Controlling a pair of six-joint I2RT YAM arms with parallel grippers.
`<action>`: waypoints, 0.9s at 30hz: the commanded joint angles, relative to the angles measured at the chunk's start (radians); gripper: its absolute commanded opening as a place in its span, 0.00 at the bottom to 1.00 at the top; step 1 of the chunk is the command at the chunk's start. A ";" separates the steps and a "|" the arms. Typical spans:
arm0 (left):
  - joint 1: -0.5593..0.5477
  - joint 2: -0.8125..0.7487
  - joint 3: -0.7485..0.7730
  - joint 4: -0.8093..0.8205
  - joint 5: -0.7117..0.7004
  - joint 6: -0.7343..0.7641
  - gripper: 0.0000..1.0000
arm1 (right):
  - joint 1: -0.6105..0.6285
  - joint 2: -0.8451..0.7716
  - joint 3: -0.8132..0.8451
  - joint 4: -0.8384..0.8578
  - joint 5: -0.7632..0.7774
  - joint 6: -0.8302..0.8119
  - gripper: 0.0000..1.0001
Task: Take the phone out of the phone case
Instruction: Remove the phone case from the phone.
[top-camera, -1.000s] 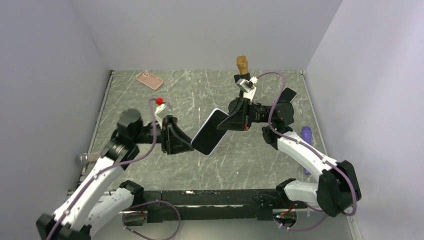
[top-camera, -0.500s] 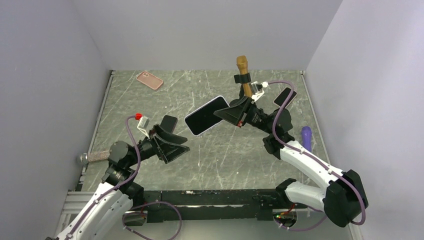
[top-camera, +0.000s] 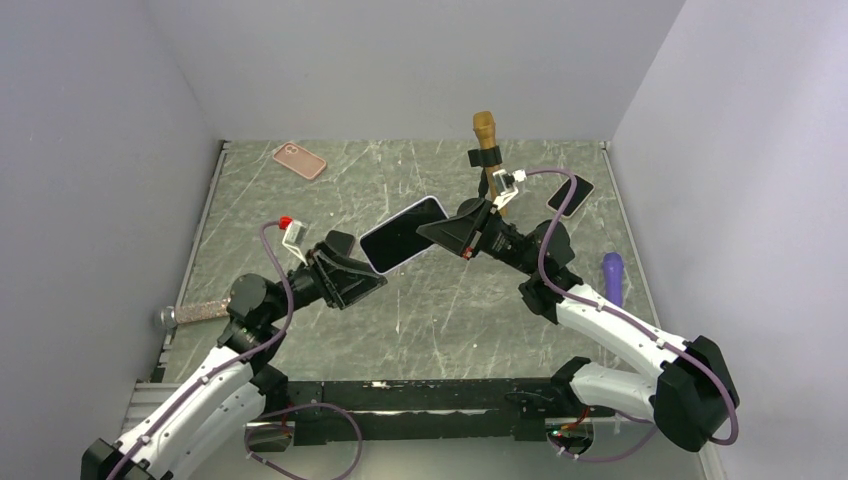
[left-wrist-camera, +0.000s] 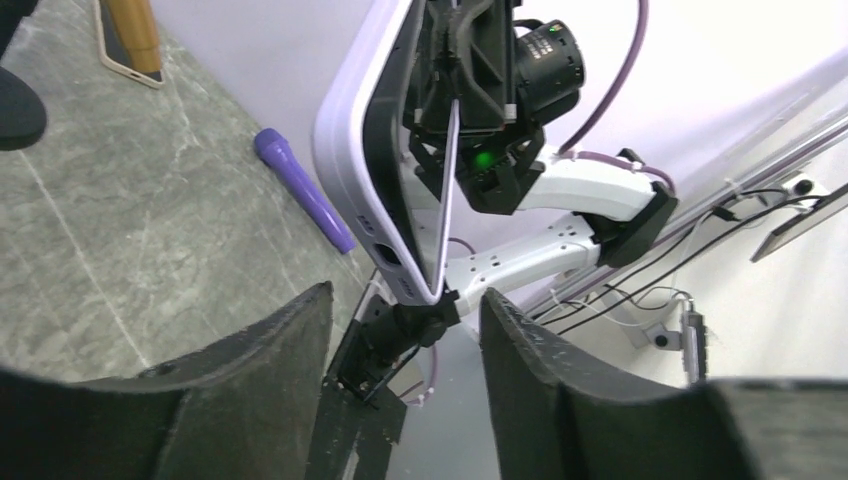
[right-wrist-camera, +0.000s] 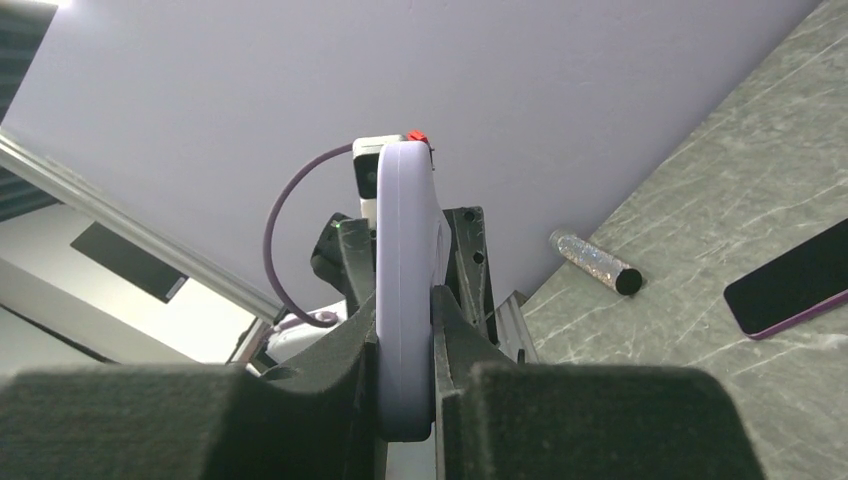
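Observation:
The phone (top-camera: 398, 236), dark screen up, sits in a lavender phone case (top-camera: 433, 205) and hangs tilted above the middle of the table. My right gripper (top-camera: 443, 232) is shut on its upper right end. In the right wrist view the case (right-wrist-camera: 405, 260) is edge-on, pinched between both fingers of that gripper (right-wrist-camera: 403, 330). My left gripper (top-camera: 366, 280) is open just below the phone's lower left end. In the left wrist view the case's bottom end (left-wrist-camera: 400, 270) stands at the mouth of the left gripper (left-wrist-camera: 405, 310), touching neither finger.
A pink phone case (top-camera: 299, 160) lies at the back left, and a brown-handled tool (top-camera: 486, 130) at the back. A black phone (top-camera: 571, 193) and a purple cylinder (top-camera: 612, 272) lie on the right, a glitter cylinder (top-camera: 195, 313) at the left edge. A dark phone (right-wrist-camera: 795, 280) lies near my left gripper.
My left gripper let go of the phone's lower end, drew back with jaws wide, then came up again under it. The right gripper carried the phone toward the back of the table.

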 joint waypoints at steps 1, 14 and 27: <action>-0.003 0.025 0.048 0.074 -0.001 0.015 0.54 | 0.012 -0.037 0.044 0.085 0.047 -0.008 0.00; -0.004 0.084 0.061 0.114 0.030 0.015 0.35 | 0.022 -0.035 0.037 0.106 0.030 -0.008 0.00; 0.022 0.081 0.086 -0.165 -0.060 0.311 0.00 | 0.021 -0.015 0.078 0.157 -0.063 0.231 0.00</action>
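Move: The left hand's half-open fingers straddle the near lower corner of the held lavender phone case, about 1 cm ahead, 1 cm right and 1 cm above the hand point. The held phone's middle is roughly 4 cm ahead, 5 cm right and 4 cm up; a loose phone lies on the table some 25 cm ahead, 13 cm left and 28 cm down. From the right hand, that corner is about 8 cm left, 4 cm back and 4 cm lower. Left hand eases about 1 cm forward, closing its fingers on the case's corner; right hand keeps its grip. ##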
